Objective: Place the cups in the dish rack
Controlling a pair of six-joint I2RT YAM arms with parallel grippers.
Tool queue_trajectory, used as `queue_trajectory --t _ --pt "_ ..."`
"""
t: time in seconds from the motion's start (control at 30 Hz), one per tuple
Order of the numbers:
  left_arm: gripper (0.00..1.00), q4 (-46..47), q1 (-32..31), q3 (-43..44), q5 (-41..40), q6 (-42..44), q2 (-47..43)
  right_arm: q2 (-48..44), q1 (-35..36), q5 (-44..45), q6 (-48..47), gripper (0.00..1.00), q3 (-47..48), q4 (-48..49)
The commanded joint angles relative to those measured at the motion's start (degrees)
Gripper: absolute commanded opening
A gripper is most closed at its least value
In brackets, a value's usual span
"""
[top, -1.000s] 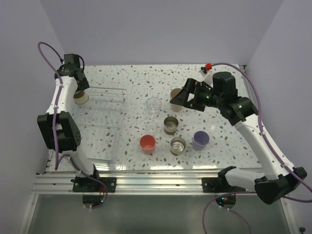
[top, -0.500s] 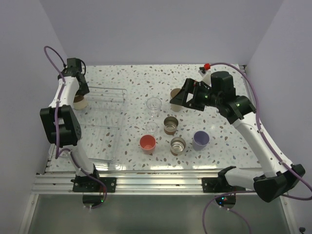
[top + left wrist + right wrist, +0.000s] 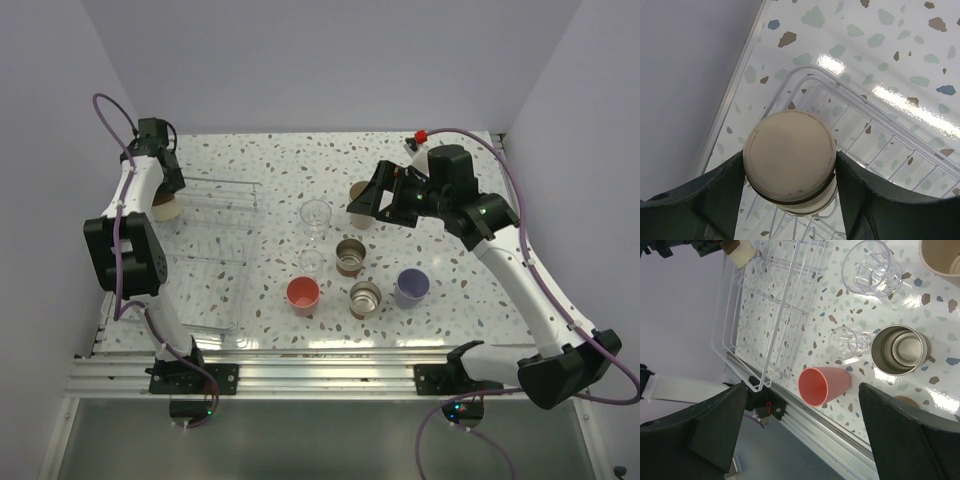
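My left gripper (image 3: 790,156) is shut on a cream cup with a brown band (image 3: 789,147), its flat base facing the wrist camera. It hangs over the far left corner of the clear dish rack (image 3: 205,255). My right gripper (image 3: 366,203) stands open above the tall beige cup (image 3: 360,219), holding nothing. On the table stand two clear cups (image 3: 316,214) (image 3: 311,262), a coral-red cup (image 3: 303,294), two steel cups (image 3: 351,257) (image 3: 365,298) and a lavender cup (image 3: 412,287). The right wrist view shows the coral-red cup (image 3: 822,385) between its wide-apart fingers (image 3: 715,430).
The rack's wire-like rim (image 3: 775,300) runs along the left side of the table, close to the left wall (image 3: 685,75). A metal rail (image 3: 320,375) borders the near edge. A red-capped white fitting (image 3: 424,138) sits at the back right.
The left arm's wrist has swung slightly, with the cream cup staying at the rack's far left corner. The right gripper has hardly moved.
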Motion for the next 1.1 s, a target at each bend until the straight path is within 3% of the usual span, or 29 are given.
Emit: queue_trajectory --t 0.0,0.03,0.13,0.4,0.43,0.5,0.83,1.07 --pt "0.45 5.7 -0.2 1.9 6.2 -1.1 -0.7 0.1 0.1 0.1 0.1 0.96 2.5 0.6" --pt "0.55 6.0 -0.2 1.5 7.3 -0.8 -1.8 0.1 0.1 0.2 0.1 0.96 2.4 0.6" --pt "0.66 6.9 -0.3 0.2 8.4 -0.1 -4.1 0.0 0.1 0.3 0.2 0.96 2.1 0.8" --pt "0.8 7.8 -0.4 -3.7 10.3 1.6 -9.0 -0.8 0.1 0.7 0.6 0.97 0.6 1.4" --pt "0.91 8.1 -0.5 -4.0 10.9 1.6 -10.2 -1.0 0.1 0.7 0.7 0.97 0.4 1.4" --pt "0.98 8.7 -0.5 -5.2 11.7 1.8 -11.4 -1.5 0.1 0.7 0.8 0.97 -0.1 1.5" --pt "0.99 7.3 -1.0 -5.0 11.1 0.6 -17.8 -3.7 0.1 2.3 0.5 0.97 -1.3 0.8" --pt "0.98 5.1 -1.0 -5.2 15.0 -2.1 -23.5 0.7 0.8 6.7 -6.6 0.93 -0.9 -8.9"
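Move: The beige cup with the brown band is already down in the dish rack's far left corner, gripped mouth down by the left hand, its middle 2 cm ahead and about 3 cm below. The rack's middle lies some 11 cm back and 2 cm to the right, 8 cm lower, its far rail's midpoint about 10 cm ahead and 10 cm right. From the right hand the cup is roughly 19 cm ahead, 52 cm left and 21 cm below. The left hand opens, lets go of the cup and rises about 11 cm, drifting left and tilting up 20 degrees. ##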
